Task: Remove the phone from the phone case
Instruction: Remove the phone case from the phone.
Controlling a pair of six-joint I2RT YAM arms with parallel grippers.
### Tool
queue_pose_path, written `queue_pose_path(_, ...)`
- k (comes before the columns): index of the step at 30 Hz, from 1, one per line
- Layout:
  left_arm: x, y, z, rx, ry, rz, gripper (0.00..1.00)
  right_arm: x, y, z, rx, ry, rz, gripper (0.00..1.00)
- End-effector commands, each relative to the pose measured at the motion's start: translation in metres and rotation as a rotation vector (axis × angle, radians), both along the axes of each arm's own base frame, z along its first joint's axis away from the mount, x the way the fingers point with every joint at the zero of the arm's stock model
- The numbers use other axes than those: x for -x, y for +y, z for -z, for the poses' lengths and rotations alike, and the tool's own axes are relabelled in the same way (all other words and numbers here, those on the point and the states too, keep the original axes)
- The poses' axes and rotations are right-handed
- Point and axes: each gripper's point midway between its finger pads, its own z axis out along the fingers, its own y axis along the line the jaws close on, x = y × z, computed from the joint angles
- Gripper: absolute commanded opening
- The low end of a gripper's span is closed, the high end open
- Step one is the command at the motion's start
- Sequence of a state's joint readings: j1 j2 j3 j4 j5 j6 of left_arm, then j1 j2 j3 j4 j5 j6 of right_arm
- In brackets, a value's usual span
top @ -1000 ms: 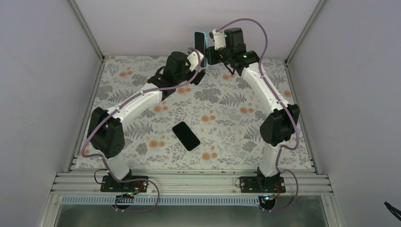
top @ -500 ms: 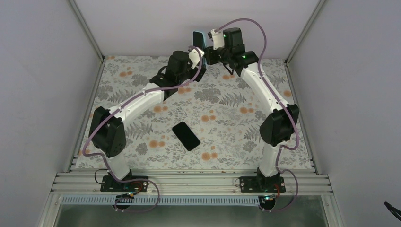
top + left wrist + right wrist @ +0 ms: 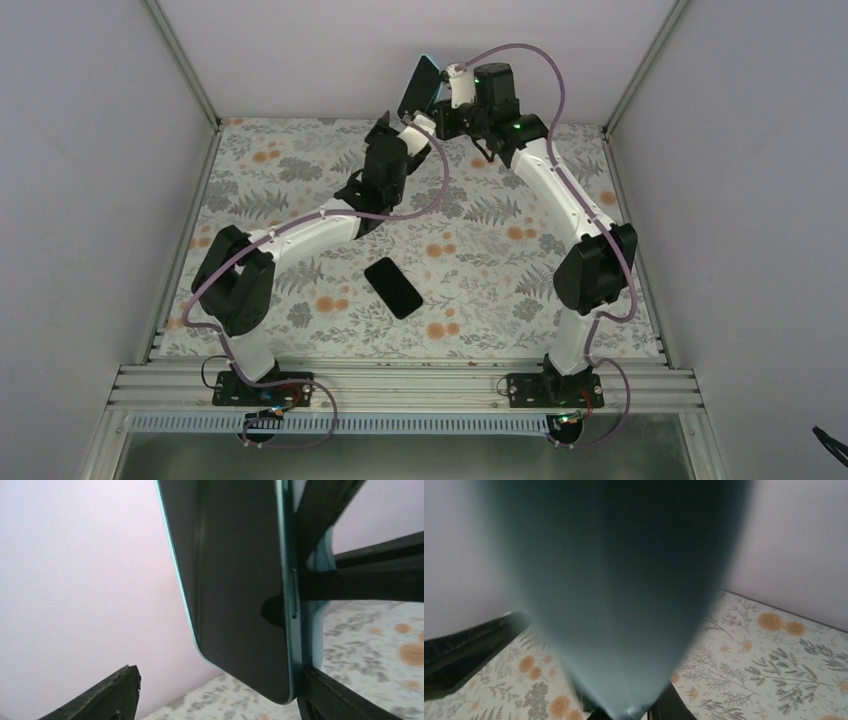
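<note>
The phone case (image 3: 420,86), a pale-blue shell with a dark face, is held high above the back of the table. My right gripper (image 3: 444,100) is shut on its edge. In the right wrist view its blurred blue back (image 3: 624,605) fills the frame above my right gripper (image 3: 629,713). In the left wrist view the case (image 3: 235,580) hangs just ahead. My left gripper (image 3: 216,676) is open, and its right finger (image 3: 330,695) is at the case's lower corner. My left gripper (image 3: 404,124) is just below the case. A black phone (image 3: 393,287) lies flat on the table.
The floral tablecloth (image 3: 500,230) covers the table. Pale walls stand close at the back and both sides, with metal posts (image 3: 185,62) at the back corners. The aluminium rail (image 3: 400,385) with both arm bases runs along the near edge.
The case has tilted from upright to leaning right, and its dark face now shows from above. My left arm has drawn back and left, and its gripper is a little higher under the case.
</note>
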State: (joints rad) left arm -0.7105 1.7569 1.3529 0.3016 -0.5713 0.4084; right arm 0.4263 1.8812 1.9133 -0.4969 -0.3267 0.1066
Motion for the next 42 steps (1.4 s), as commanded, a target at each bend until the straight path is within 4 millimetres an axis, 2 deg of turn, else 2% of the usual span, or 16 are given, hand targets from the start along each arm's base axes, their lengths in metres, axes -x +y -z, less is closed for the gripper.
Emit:
queue_pose_path(1,0.006,0.058,-0.082,0.077,-0.291,-0.241,0.74,0.034,0.008,-0.017,-0.035,0.019,-0.100,0.03)
queue_pose_path(5,0.006,0.054,-0.081,0.099,-0.324,-0.229,0.56,0.048,0.022,-0.012,-0.070,0.059,-0.208,0.03)
queue_pose_path(8,0.005,0.046,-0.081,0.104,-0.321,-0.215,0.52,0.053,0.025,-0.005,-0.074,0.081,-0.233,0.03)
queue_pose_path(11,0.005,0.040,-0.079,0.101,-0.324,-0.204,0.52,0.051,0.022,0.000,-0.067,0.080,-0.216,0.03)
queue_pose_path(15,0.004,0.035,-0.072,0.097,-0.305,-0.187,0.46,0.045,0.021,0.005,-0.062,0.086,-0.187,0.03)
queue_pose_path(20,0.000,0.027,-0.064,0.087,-0.283,-0.157,0.32,0.037,0.019,0.004,-0.053,0.086,-0.157,0.03)
queue_pose_path(25,-0.005,0.020,-0.056,0.084,-0.261,-0.135,0.18,0.038,0.019,0.002,-0.057,0.085,-0.155,0.03)
queue_pose_path(31,-0.005,0.011,-0.058,0.108,-0.232,-0.089,0.04,0.032,0.011,0.007,-0.025,0.074,-0.102,0.03)
queue_pose_path(38,0.003,-0.004,-0.062,0.135,-0.174,0.035,0.02,0.020,-0.001,0.007,0.016,0.050,-0.017,0.03)
queue_pose_path(42,0.011,-0.014,-0.064,0.153,-0.112,0.132,0.02,0.009,-0.015,0.006,0.067,0.022,0.071,0.03)
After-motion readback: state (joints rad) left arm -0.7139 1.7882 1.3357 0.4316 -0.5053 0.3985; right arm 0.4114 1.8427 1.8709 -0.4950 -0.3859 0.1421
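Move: The phone in its case is held aloft, its middle about 4 cm ahead of the left hand, 4 cm to its right and 5 cm above, with the lower end close by the left hand's open fingers. The right hand already pinches the case's edge; the phone's middle lies some 2 cm ahead of it, 3 cm left and 3 cm above. The second phone lies on the table about 24 cm back from the left hand, level with it sideways and 30 cm below. The left fingers shut from wide open to nearly closed and pinch the lower end of the case's side, having first risen about 3 cm with the fingertips tilting up some 10 degrees. They then sink back and drift about 3 cm right as the tilt eases. The right hand keeps its pinch, drawing back, up and left by about 2 cm each, then sinking and returning right. ##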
